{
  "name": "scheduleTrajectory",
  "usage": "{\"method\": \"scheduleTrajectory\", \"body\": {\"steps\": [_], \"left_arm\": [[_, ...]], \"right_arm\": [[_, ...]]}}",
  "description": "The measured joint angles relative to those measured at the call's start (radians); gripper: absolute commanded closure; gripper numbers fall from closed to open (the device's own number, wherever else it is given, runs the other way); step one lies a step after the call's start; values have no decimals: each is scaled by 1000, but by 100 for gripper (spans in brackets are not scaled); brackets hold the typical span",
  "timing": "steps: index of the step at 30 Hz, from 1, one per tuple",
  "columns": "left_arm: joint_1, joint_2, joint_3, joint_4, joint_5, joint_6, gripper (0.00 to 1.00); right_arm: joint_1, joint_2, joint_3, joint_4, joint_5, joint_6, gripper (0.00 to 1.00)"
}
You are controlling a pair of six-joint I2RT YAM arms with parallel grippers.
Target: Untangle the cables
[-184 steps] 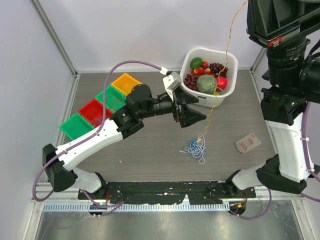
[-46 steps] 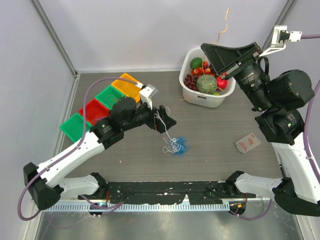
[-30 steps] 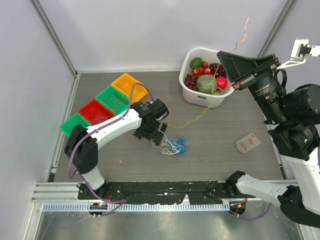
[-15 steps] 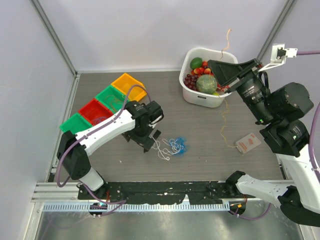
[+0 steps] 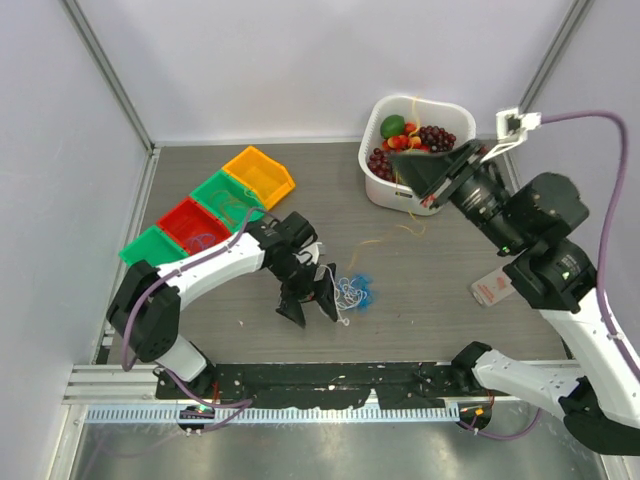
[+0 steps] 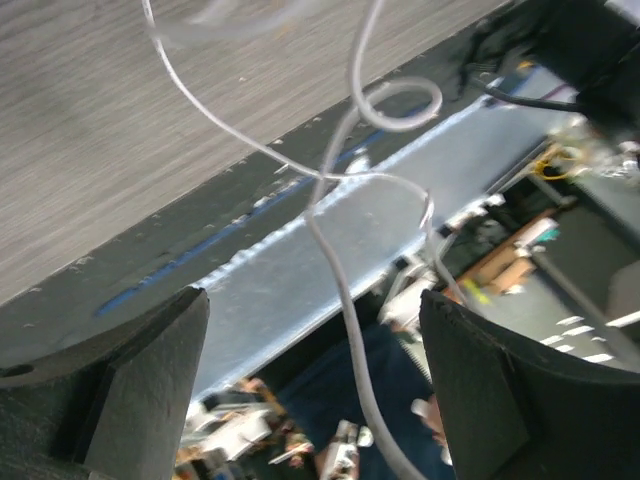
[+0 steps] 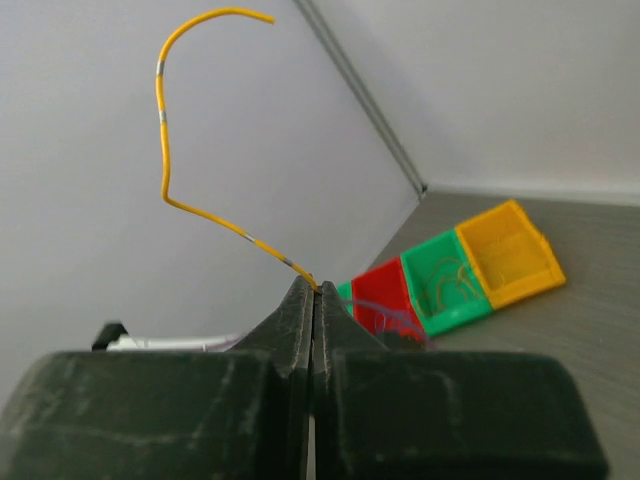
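The cables (image 5: 355, 291) lie as a small white and blue bunch on the table's middle. My left gripper (image 5: 313, 311) is open just left of the bunch, its tips pointing at the near edge. In the left wrist view a white cable (image 6: 343, 290) loops down between the open left gripper (image 6: 312, 295) fingers, touching neither. My right gripper (image 5: 396, 156) is shut on a yellow cable (image 5: 388, 237) that hangs down in front of the basket, apart from the bunch. In the right wrist view the right gripper (image 7: 315, 285) pinches this yellow cable (image 7: 165, 150) at its tips.
A white basket (image 5: 457, 120) of fruit stands at the back right. Yellow (image 5: 259, 172), green (image 5: 224, 194), red (image 5: 189, 222) and green (image 5: 148, 250) bins line the left; some hold cable pieces. A small packet (image 5: 492, 288) lies at the right.
My left gripper has moved left and nearer, down beside the bunch, fingers open. My right gripper has swung left, in front of the basket, with the yellow cable still in it.
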Motion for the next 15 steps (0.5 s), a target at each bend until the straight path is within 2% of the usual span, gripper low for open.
{"method": "scheduleTrajectory", "body": {"steps": [2, 7, 12, 15], "left_arm": [[19, -12, -24, 60, 48, -96, 11], [21, -16, -10, 115, 86, -259, 11], [22, -16, 66, 89, 85, -295, 12], [26, -15, 88, 70, 86, -299, 12]], "right_arm": [[0, -32, -109, 1, -77, 0, 99], [0, -38, -248, -116, -246, -26, 99], [0, -40, -435, -220, -361, -66, 99], [0, -89, -583, -223, -428, -70, 99]]}}
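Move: The tangle, white and blue cables with the yellow one running into it, lies about 11 cm to the right of my open left hand, 6 cm ahead and 11 cm below. My right hand is high up with the yellow cable, and the tangle is roughly 53 cm below it, 10 cm to its left and 4 cm back. The fruit basket stands about 30 cm ahead of my right hand and 3 cm right; the packet some 24 cm right and 1 cm back. I bring my right hand quickly down towards the tangle, about 28 cm, easing back some 6 cm and a little left, while the wrist tips down and swings counter-clockwise; the shut fingers keep the yellow cable pinched. Meanwhile my left hand, still open with a white strand running between its fingers, rises about 5 cm and shifts right towards the tangle, turning slightly counter-clockwise. ##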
